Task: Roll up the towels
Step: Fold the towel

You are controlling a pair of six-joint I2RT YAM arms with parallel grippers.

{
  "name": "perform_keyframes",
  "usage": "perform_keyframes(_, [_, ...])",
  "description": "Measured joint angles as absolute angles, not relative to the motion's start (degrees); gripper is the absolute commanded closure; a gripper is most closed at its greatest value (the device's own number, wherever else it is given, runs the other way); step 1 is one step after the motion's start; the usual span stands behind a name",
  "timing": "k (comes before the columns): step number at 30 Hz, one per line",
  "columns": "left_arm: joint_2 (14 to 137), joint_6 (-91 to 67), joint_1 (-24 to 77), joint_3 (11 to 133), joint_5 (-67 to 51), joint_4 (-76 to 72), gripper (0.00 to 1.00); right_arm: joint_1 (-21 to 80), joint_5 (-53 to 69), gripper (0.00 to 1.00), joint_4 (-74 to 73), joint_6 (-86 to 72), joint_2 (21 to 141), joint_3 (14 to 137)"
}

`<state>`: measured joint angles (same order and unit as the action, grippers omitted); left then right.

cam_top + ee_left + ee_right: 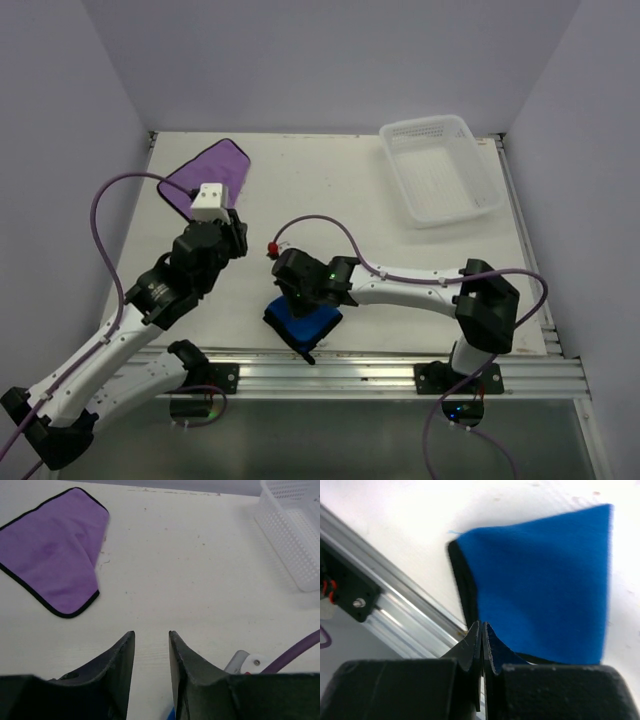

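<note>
The blue towel lies bunched and folded near the table's front edge, its dark hem showing along the left side. In the right wrist view the blue towel fills the area beyond my right gripper. That gripper is shut, tips pressed together at the cloth's near edge, with nothing seen between them. From above, the right gripper hangs over the towel. The purple towel lies flat at the back left, one corner folded over. My left gripper hovers open and holds nothing, short of the purple towel; its tips frame bare table.
A white perforated basket stands at the back right, its corner also in the left wrist view. An aluminium rail runs along the front edge, right beside the blue towel. Purple cables loop over both arms.
</note>
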<state>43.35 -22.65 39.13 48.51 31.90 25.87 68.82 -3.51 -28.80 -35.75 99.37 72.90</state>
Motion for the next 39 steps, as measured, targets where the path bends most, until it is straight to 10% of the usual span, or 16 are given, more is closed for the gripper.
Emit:
perform_keyframes(6, [45.15,-28.91,39.11,49.06,22.20,24.67,1.00,63.42,-5.69,1.00,-29.78,-35.40,93.71,67.51])
perform_keyframes(16, [50.61,-42.59,39.09,26.96,5.58,11.03,1.00,56.45,-6.46,1.00,-28.47,-35.35,93.30,65.54])
perform_keyframes(39, [59.75,-48.56,41.95,18.22,1.43,-6.20,1.00,55.53,-1.63,1.00,-19.66,-36.03,106.89,68.86])
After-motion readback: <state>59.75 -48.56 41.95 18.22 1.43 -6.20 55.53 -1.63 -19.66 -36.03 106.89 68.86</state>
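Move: The folded blue towel lies nearly under the right hand, its middle about 2 cm to the right and 8 cm below; its far corner is some 8 cm ahead at the same depth. From the left hand the towel's middle is roughly 12 cm back, 15 cm right and 24 cm down. The purple towel lies about 25 cm ahead of the left hand, 14 cm left and 25 cm down. Rightward and steeply down, about 20 cm in height, the left hand swoops towards the blue towel's far-left edge, easing back, shutting its half-open fingers and tipping them down. The right hand, still shut, swings forward and right over the towel, turning slightly clockwise, then comes partly back left while sinking some 6 cm to close by the far corner. ##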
